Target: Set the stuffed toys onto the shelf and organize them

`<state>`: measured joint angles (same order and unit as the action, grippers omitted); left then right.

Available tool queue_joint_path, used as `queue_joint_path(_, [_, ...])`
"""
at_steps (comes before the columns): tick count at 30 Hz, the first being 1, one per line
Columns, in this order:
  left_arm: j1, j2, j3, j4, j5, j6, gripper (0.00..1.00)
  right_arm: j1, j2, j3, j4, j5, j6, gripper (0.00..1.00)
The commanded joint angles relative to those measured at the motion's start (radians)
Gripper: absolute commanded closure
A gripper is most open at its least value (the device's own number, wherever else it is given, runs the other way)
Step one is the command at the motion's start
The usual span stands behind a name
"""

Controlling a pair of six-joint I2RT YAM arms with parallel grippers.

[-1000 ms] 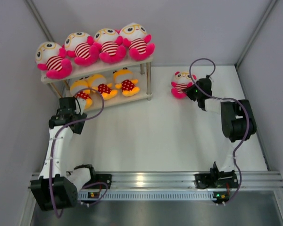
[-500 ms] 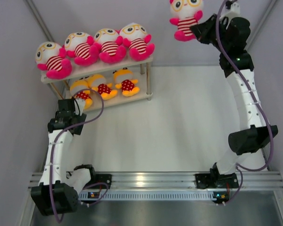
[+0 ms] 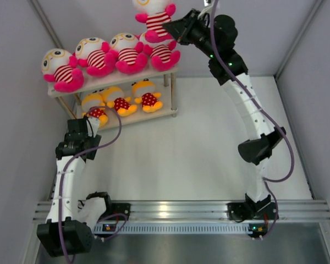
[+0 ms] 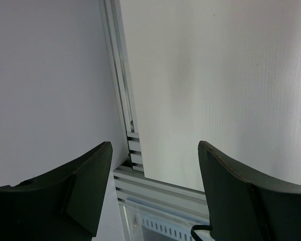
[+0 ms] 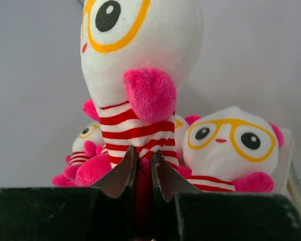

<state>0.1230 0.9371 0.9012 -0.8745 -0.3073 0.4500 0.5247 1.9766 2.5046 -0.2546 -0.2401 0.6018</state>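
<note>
My right gripper (image 3: 177, 28) (image 5: 144, 155) is shut on the lower body of a striped stuffed toy (image 3: 153, 17) (image 5: 140, 65). It holds the toy in the air above the right end of the shelf (image 3: 107, 82). Several matching stuffed toys sit in a row on the top board, from one at the left end (image 3: 59, 69) to the rightmost (image 3: 164, 53) (image 5: 231, 145), which lies just under the held one. Three orange stuffed toys (image 3: 116, 100) sit on the lower board. My left gripper (image 3: 80, 137) (image 4: 154, 150) is open and holds nothing, low in front of the shelf's left end.
Grey walls close in the table on the left, back and right. An aluminium rail (image 4: 121, 100) runs along the table's left edge, and another (image 3: 165, 209) along the near edge by the arm bases. The shelf's silver legs (image 3: 172, 93) stand at its right end.
The right arm lifted the striped toy off the table at the back right and swung it left, to above the shelf's right end. The left arm has barely moved.
</note>
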Motion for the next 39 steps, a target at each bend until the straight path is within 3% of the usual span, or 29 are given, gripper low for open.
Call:
queue_joint_path(1, [-0.003,-0.029,-0.019,-0.004,-0.001,0.016,0.25,0.044,0.079,0.063,0.092,0.044,0.101,1.0])
queue_joint_path(20, [-0.003,-0.024,-0.024,-0.004,0.011,0.015,0.25,0.086,0.096,0.06,0.121,0.038,0.171,1.0])
queue_joint_path(28, [-0.003,-0.029,-0.031,-0.006,0.004,0.015,0.25,0.097,-0.008,0.042,0.088,0.077,0.072,1.0])
queue_joint_path(34, [-0.003,-0.031,-0.045,-0.004,0.017,0.012,0.25,-0.058,-0.134,-0.029,-0.017,0.01,0.072,1.0])
queue_joint_path(39, [-0.005,-0.023,-0.038,-0.004,0.027,0.004,0.25,-0.198,-0.148,-0.076,-0.129,-0.021,0.026,1.0])
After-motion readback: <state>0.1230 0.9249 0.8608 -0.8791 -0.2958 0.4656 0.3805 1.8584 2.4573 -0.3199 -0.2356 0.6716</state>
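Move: The right hand holds a panda toy above the right end of the top shelf; the rightmost seated panda there is about 10 cm ahead, 3 cm to the left and 17 cm below. The next panda is some 8 cm ahead, 11 cm left, at the same height. The right orange toy on the lower shelf is 4 cm ahead, 7 cm left and 46 cm below. From the left hand, the rightmost seated panda is roughly 32 cm ahead, 24 cm right, 22 cm up. Panda still gripped, right hand dips 10 cm forward-left, then swings 15 cm right and up, away from shelf. ##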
